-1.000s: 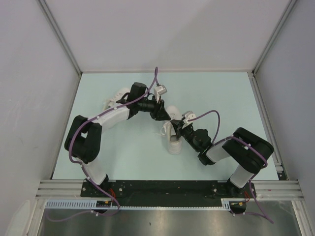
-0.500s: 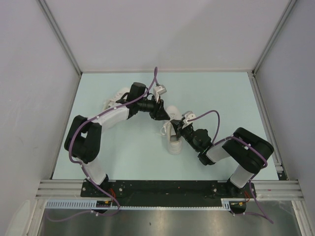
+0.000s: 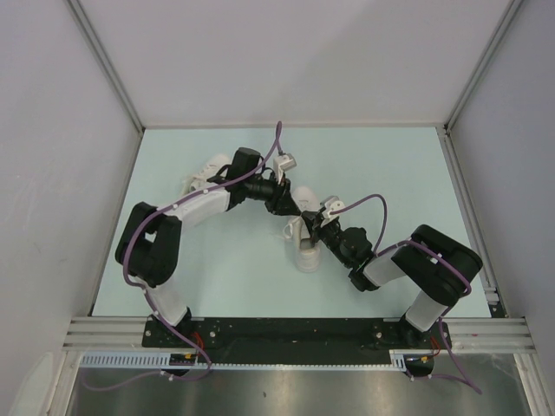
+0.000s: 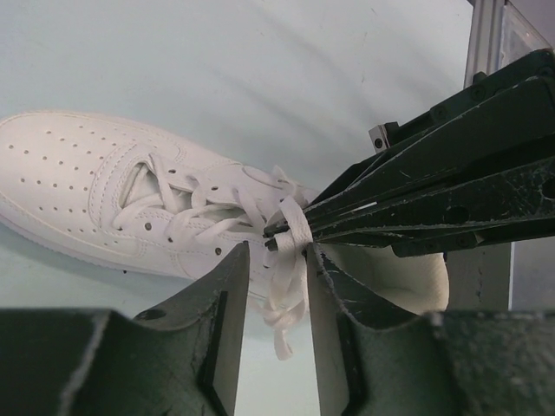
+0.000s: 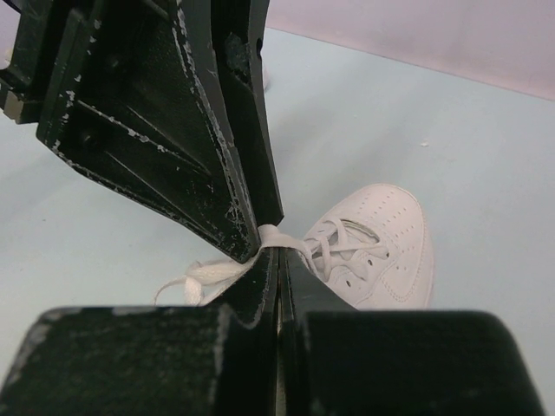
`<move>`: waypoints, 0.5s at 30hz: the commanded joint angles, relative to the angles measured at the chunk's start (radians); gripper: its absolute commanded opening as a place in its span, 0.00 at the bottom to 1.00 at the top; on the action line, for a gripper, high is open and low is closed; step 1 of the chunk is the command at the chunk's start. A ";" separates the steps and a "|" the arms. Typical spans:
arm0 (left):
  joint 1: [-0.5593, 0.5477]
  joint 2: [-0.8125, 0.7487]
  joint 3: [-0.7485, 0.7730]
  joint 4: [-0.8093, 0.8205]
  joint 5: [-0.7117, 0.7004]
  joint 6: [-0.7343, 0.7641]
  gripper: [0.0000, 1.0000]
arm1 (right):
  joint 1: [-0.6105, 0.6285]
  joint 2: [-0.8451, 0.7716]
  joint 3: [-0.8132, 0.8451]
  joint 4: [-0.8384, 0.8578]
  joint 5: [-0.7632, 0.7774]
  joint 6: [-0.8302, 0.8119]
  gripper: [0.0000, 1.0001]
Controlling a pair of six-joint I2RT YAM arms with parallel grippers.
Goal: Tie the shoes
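Note:
A white shoe (image 3: 305,256) stands mid-table, and in the left wrist view this shoe (image 4: 95,186) lies with its toe to the left. My right gripper (image 3: 310,228) is shut on its lace (image 4: 290,227) just above the eyelets. The lace's loose, knotted end (image 4: 282,312) hangs down between the fingers (image 4: 227,299) of my left gripper (image 4: 276,253), which is open around it with a gap on both sides. In the right wrist view the shut right gripper (image 5: 278,253) meets the left gripper's fingers (image 5: 173,130), with the lace (image 5: 204,275) trailing left. The second shoe (image 3: 201,173) sits behind the left arm.
Pale walls enclose the table (image 3: 217,277) on three sides, with aluminium posts at the back corners (image 3: 137,128). A frame rail (image 4: 484,52) shows behind the right gripper. The arms' bases sit on the black bar (image 3: 286,331) at the near edge.
The left wrist has shifted slightly right toward the middle shoe and its jaws have narrowed a little. The right arm stays put, still pinching the lace.

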 commanded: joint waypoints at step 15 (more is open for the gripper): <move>0.004 -0.008 0.000 0.067 0.088 -0.053 0.00 | 0.004 -0.002 0.001 0.241 -0.034 -0.034 0.09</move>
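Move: The lace for the left hand to grip lies draped over the right gripper's shut tips, about 1 cm to the left hand's right and 1 cm below, level with it fore and aft; one strand already hangs between its half-open fingers. The bow loop dangles some 4 cm to its left, 2 cm back and 4 cm lower. The shoe's middle lies roughly 2 cm ahead, 2 cm right and 7 cm below. For the right hand, the same lace sits right at its fingertips. The left hand, pointing right and down over the shoe, eases only about half a centimetre down and as much back while its fingers close from some 40 percent open to fully shut, pinching the hanging lace strand close beside the right gripper's tips. The right hand stays in place with its fingers shut and the lace still looped over their ends, holding it up for the left to take. ##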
